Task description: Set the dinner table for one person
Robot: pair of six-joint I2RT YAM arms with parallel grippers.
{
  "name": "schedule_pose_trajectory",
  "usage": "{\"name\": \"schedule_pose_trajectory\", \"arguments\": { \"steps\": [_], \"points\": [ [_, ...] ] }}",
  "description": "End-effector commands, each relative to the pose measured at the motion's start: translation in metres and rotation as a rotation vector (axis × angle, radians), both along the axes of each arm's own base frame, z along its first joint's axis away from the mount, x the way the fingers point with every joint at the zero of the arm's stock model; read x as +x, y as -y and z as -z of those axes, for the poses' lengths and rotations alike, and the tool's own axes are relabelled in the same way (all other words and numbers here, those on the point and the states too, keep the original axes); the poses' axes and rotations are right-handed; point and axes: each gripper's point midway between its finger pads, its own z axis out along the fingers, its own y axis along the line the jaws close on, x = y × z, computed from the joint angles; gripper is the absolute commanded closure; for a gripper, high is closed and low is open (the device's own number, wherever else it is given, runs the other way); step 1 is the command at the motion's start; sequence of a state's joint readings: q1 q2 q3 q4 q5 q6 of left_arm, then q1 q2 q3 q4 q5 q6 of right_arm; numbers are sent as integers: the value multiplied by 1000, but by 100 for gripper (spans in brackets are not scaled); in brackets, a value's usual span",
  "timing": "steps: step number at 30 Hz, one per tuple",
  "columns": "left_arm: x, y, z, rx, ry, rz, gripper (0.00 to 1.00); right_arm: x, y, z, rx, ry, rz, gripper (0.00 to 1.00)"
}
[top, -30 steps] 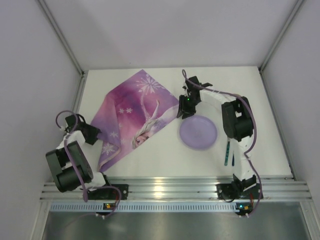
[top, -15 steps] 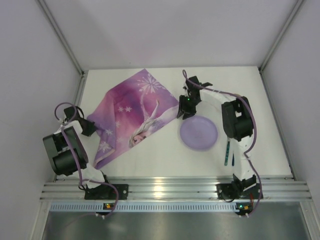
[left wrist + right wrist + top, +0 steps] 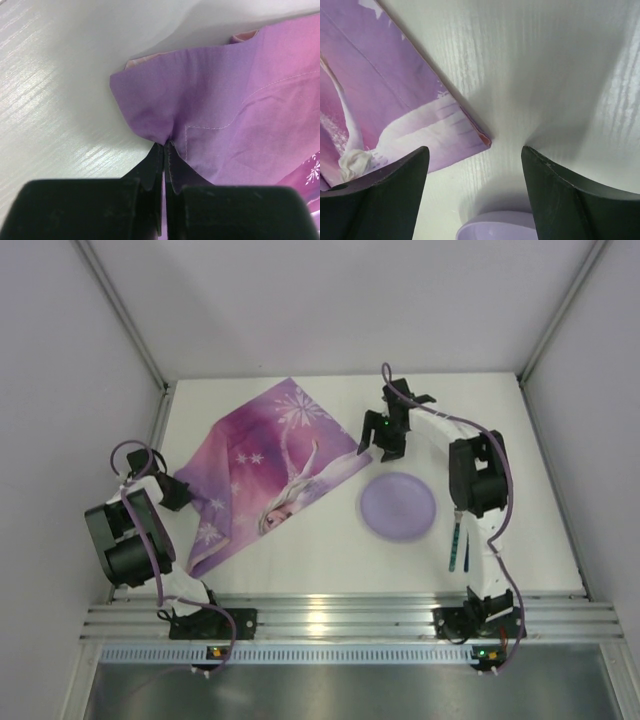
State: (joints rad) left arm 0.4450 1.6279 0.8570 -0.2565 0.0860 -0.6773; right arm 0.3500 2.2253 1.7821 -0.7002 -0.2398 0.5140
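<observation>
The dinner table (image 3: pixel 310 565) is a white top. On it a pink-purple princess placemat (image 3: pixel 265 465) lies askew at the left, its left corner puckered. My left gripper (image 3: pixel 186 494) is shut on that corner; in the left wrist view the fabric (image 3: pixel 225 100) bunches between the closed tips (image 3: pixel 165 145). A lilac plate (image 3: pixel 398 506) sits right of the mat. My right gripper (image 3: pixel 383 448) hangs open, holding nothing, above the mat's right corner (image 3: pixel 485 141), with the plate's rim (image 3: pixel 500 227) just below its fingers (image 3: pixel 474 150).
Two thin utensils, one teal and one blue, lie right of the plate beside the right arm. A ribbed aluminium rail (image 3: pixel 330 618) edges the near side. White walls and slanted posts enclose the table on three sides.
My left gripper closed on the placemat's left corner and pulled it slightly left. My right gripper opened and drew back from the plate's far rim toward the far side.
</observation>
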Motion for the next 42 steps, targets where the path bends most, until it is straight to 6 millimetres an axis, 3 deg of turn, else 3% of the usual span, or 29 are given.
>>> {"name": "schedule_pose_trajectory", "arguments": {
  "steps": [1,3,7,10,11,12,14,17,19,20,22,23,25,26,28,29,30,32,33,34,37,41,42],
  "points": [
    [-17,3,13,-9,-87,17,100,11,-18,15,27,-2,19,25],
    [-17,4,12,-7,-92,26,100,5,-32,28,33,-32,-2,28],
    [-16,3,10,-4,-98,31,100,-4,-55,29,28,-26,-44,35],
    [-14,2,8,-3,-92,33,100,-12,-62,28,29,-27,-70,58],
    [-12,2,6,-3,-87,33,100,-13,-62,24,31,-20,-74,77],
    [-11,2,5,-4,-86,35,100,-14,-61,23,28,-22,-75,87],
    [-6,0,1,-3,-77,35,100,-17,-51,20,-1,-24,-65,100],
    [3,-7,-9,34,-73,55,100,-17,-29,9,-65,-8,-47,100],
    [17,-15,-22,95,-71,72,100,-18,-8,5,-103,-4,-30,100],
    [15,-20,-24,133,-104,80,100,-14,8,-7,-127,21,-1,100],
    [27,-25,-30,178,-115,96,100,-20,33,-8,-171,13,25,100],
    [42,-32,-46,209,-86,105,100,-18,52,-18,-191,28,61,100],
    [55,-29,-49,218,-90,137,100,-27,77,-14,-224,9,88,100],
    [72,-34,-66,249,-54,153,100,-26,91,-21,-224,20,115,100],
    [85,-31,-69,274,-69,182,100,-34,107,-16,-240,-1,124,100],
    [99,-36,-84,312,-44,176,100,-36,114,-17,-247,-4,131,100],
    [107,-35,-81,312,-44,187,100,-38,117,-17,-251,-13,132,100],
    [129,-31,-95,325,4,201,98,-42,119,-18,-258,-16,116,100],
    [137,-27,-87,307,1,220,86,-43,119,-18,-256,-18,111,100],
    [151,-20,-93,305,37,241,77,-44,118,-18,-251,-19,108,100],
    [167,2,-78,274,22,308,42,-47,111,-18,-219,-32,101,100],
    [156,12,-64,289,-89,300,34,-57,95,-16,-200,-57,73,100],
    [152,11,-73,300,-81,290,34,-62,92,-14,-200,-70,66,100]
  ]
}}
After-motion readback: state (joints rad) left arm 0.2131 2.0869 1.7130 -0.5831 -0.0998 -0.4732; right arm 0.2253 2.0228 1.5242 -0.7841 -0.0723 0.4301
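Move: The left hand already pinches the cloth's left corner; bare table for it lies about 17 cm ahead and 3 cm right. The open right hand hovers 2 cm above the cloth's right corner. From the right hand, the cloth's far corner is roughly 20 cm ahead and 21 cm left, the plate 13 cm back and 7 cm right, and the fork 20 cm back and 22 cm right. Right hand reaches 6 cm left, pinches cloth, drags it 17 cm right; left hand lifts corner forward, releasing. ##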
